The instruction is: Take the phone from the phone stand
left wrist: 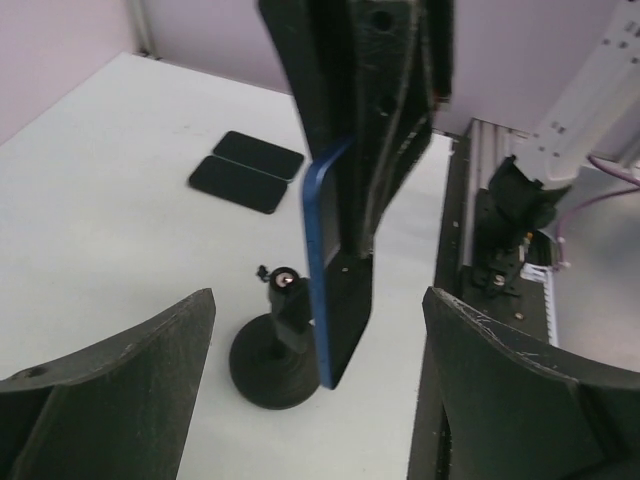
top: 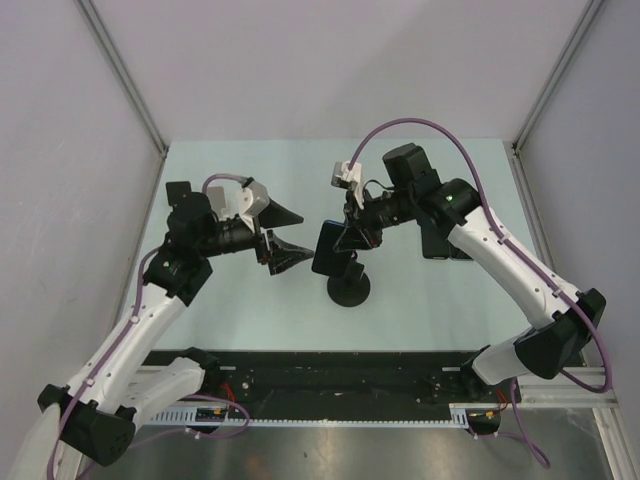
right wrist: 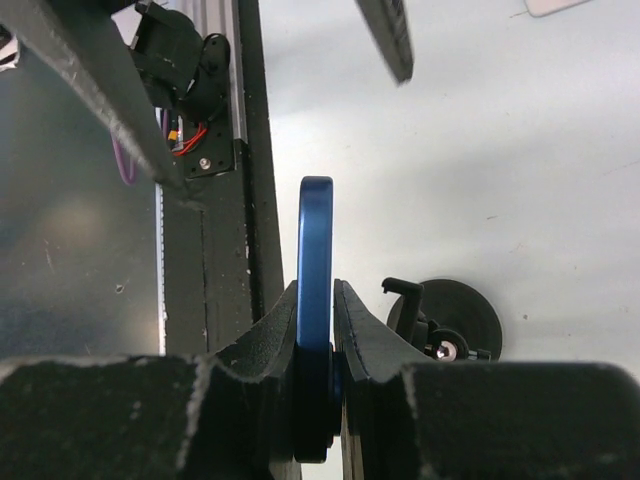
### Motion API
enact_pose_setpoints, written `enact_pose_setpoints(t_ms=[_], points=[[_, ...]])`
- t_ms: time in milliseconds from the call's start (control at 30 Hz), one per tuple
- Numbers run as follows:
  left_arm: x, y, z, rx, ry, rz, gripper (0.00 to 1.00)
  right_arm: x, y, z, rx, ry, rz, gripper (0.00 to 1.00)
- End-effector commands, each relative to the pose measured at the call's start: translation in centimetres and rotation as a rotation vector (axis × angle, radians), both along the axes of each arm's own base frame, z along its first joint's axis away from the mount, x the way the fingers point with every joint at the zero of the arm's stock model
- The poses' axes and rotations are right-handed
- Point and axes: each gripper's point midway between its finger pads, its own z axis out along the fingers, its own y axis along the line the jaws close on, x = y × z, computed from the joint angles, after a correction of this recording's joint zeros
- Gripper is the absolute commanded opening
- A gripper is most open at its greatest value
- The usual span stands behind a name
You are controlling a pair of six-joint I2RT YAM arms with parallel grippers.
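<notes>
The phone (right wrist: 315,240), dark with a blue rim, hangs upright on edge, and my right gripper (right wrist: 317,310) is shut on it from above. In the left wrist view the phone (left wrist: 318,270) hangs just right of the black phone stand (left wrist: 275,355), a round base with a small clamp on top. The right wrist view shows a gap between the phone and the stand (right wrist: 450,320). From above, the phone (top: 328,248) sits over the stand (top: 349,287). My left gripper (top: 287,233) is open to the phone's left, with nothing between its fingers (left wrist: 120,390).
Two dark flat slabs (left wrist: 247,170) lie side by side on the white table (top: 250,310), beyond the stand and under the right forearm (top: 445,245). A black rail (top: 330,375) runs along the near table edge. Grey walls close in the back and sides.
</notes>
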Motion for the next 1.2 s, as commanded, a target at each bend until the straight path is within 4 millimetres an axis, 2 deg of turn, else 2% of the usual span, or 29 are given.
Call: enact_pose_setpoints(t_ms=[0, 200, 367, 667, 767, 800, 867, 900, 933, 967, 1100, 1133, 1167], points=[[-2.4, -1.5, 1.4, -0.017, -0.048, -0.159, 0.89, -0.5, 0.8, 3.7, 0.107, -0.042, 0.057, 0.00], [-1.7, -2.3, 0.8, -0.005, -0.013, -0.182, 0.84, -1.7, 1.0, 5.1, 0.167, -0.070, 0.133, 0.00], [-2.2, -2.8, 1.1, -0.009, -0.007, -0.236, 0.77, -2.0, 1.1, 5.5, 0.188, -0.094, 0.163, 0.00], [-2.9, -3.3, 0.8, -0.014, 0.046, -0.308, 0.55, -2.2, 1.4, 5.9, 0.220, -0.111, 0.195, 0.00], [-3.2, -3.4, 0.7, -0.015, 0.069, -0.329, 0.42, -2.3, 1.5, 6.1, 0.234, -0.120, 0.209, 0.00], [-3.3, -3.4, 0.6, -0.016, 0.076, -0.336, 0.33, -2.5, 1.4, 6.2, 0.239, -0.125, 0.216, 0.00], [-3.3, -3.4, 0.7, -0.017, 0.079, -0.339, 0.22, -2.6, 1.4, 6.1, 0.242, -0.127, 0.218, 0.00], [-3.3, -3.4, 0.8, -0.018, 0.077, -0.336, 0.09, -2.6, 1.4, 6.1, 0.241, -0.129, 0.216, 0.00], [-3.3, -3.4, 0.8, -0.019, 0.076, -0.333, 0.01, -2.5, 1.4, 5.9, 0.238, -0.126, 0.213, 0.00], [-3.2, -3.4, 0.9, -0.018, 0.074, -0.327, 0.00, -2.5, 1.3, 5.9, 0.237, -0.126, 0.208, 0.01], [-2.3, -3.1, 1.8, -0.026, 0.052, -0.249, 0.00, -1.6, 1.0, 5.8, 0.237, -0.130, 0.143, 0.11], [-1.6, -3.0, 2.0, -0.027, 0.051, -0.195, 0.00, -1.5, 0.7, 6.2, 0.247, -0.139, 0.123, 0.24], [-1.2, -2.9, 2.2, -0.029, 0.047, -0.172, 0.00, -1.0, 0.7, 6.2, 0.262, -0.129, 0.093, 0.30]])
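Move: The phone is already off its stand, held by the right fingers. From the left gripper its middle lies about 7 cm to the right, 2 cm back and 3 cm below; the right gripper is some 10 cm to the right at about the same reach and height. The empty phone stand is roughly 12 cm right, 3 cm ahead and 20 cm below. From the right gripper, the phone's middle lies about 3 cm left, 2 cm back and 2 cm below. Bring the open left gripper about 3 cm to the right and 2 cm back, dipping slightly and swinging its fingers some 15 degrees clockwise, then shut them to pinch the phone's left edge opposite the right gripper. Meanwhile keep the right hold, raising the phone nearly 3 cm and easing slightly left and back as those fingers tip up a little. ##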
